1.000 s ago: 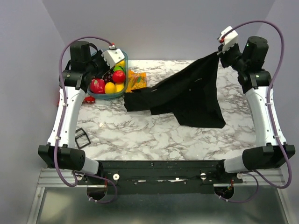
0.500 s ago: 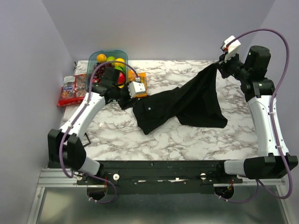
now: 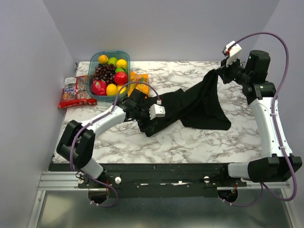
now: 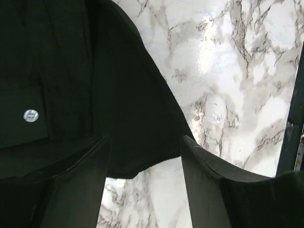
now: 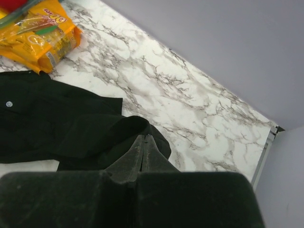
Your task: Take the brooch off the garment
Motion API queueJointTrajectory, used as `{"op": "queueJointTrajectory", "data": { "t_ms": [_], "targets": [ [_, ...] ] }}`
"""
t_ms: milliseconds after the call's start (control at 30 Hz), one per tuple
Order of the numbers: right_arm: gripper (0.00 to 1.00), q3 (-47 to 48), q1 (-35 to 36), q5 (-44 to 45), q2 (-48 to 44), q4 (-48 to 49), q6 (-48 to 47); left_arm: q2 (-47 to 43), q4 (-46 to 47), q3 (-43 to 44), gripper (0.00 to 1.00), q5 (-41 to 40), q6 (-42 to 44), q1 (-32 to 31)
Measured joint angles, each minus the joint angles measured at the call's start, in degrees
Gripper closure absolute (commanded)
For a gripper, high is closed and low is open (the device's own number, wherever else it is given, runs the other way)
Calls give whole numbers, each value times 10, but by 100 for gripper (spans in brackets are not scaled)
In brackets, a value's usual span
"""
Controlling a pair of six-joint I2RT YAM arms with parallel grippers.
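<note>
The black garment (image 3: 199, 102) lies across the marble table, its right end lifted. My right gripper (image 3: 219, 73) is shut on that raised cloth; in the right wrist view its closed tips (image 5: 145, 138) pinch a fold of the garment (image 5: 61, 128). My left gripper (image 3: 154, 111) hovers over the garment's left end, open and empty. In the left wrist view its fingertips (image 4: 145, 142) straddle the cloth's edge (image 4: 128, 95). The brooch (image 4: 31, 115), a small silvery disc, sits on the cloth left of the left finger (image 4: 80, 180). It also shows as a tiny pale dot (image 5: 9, 103). In the top view it is hidden.
A clear container of fruit (image 3: 97, 59) stands at the back left, with a yellow snack bag (image 3: 138, 81) beside it and a red snack bag (image 3: 76, 90) further left. The table's black front edge (image 4: 294, 118) is close to my left gripper.
My left arm swung from the fruit container at the back left, forward and right, to over the garment's left end. The garment's left end shifted. My right gripper kept its hold.
</note>
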Motion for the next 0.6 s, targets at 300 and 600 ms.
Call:
{"op": "queueJointTrajectory", "data": {
  "t_ms": [300,600],
  "targets": [
    [100,-4,0,4,3,0,14,28,84,-36,34,-13,-74,-60],
    [100,-13,0,11,9,1,22,89,78,-6,100,-72,-97,-89]
  ]
}}
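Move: The near edge of the black garment, where the left fingers will shut, lies about 5 cm to the left hand's right, 2 cm back and some 6 cm below. The garment's near left corner is roughly 5 cm back, 2 cm to the left and 6 cm below the hand; the yellow bag is about 21 cm ahead and 8 cm to the left. From the right hand, that edge spot is around 15 cm back, 24 cm left and 30 cm below. The left fingers close from wide open to mostly shut, pinching the garment's near edge: the hand comes down about 5 cm while going 4 cm right and slightly back, shutting only over the last part, with its tilt nearly unchanged. The right hand keeps its shut grip on the raised far end and sinks a little, under 2 cm. ##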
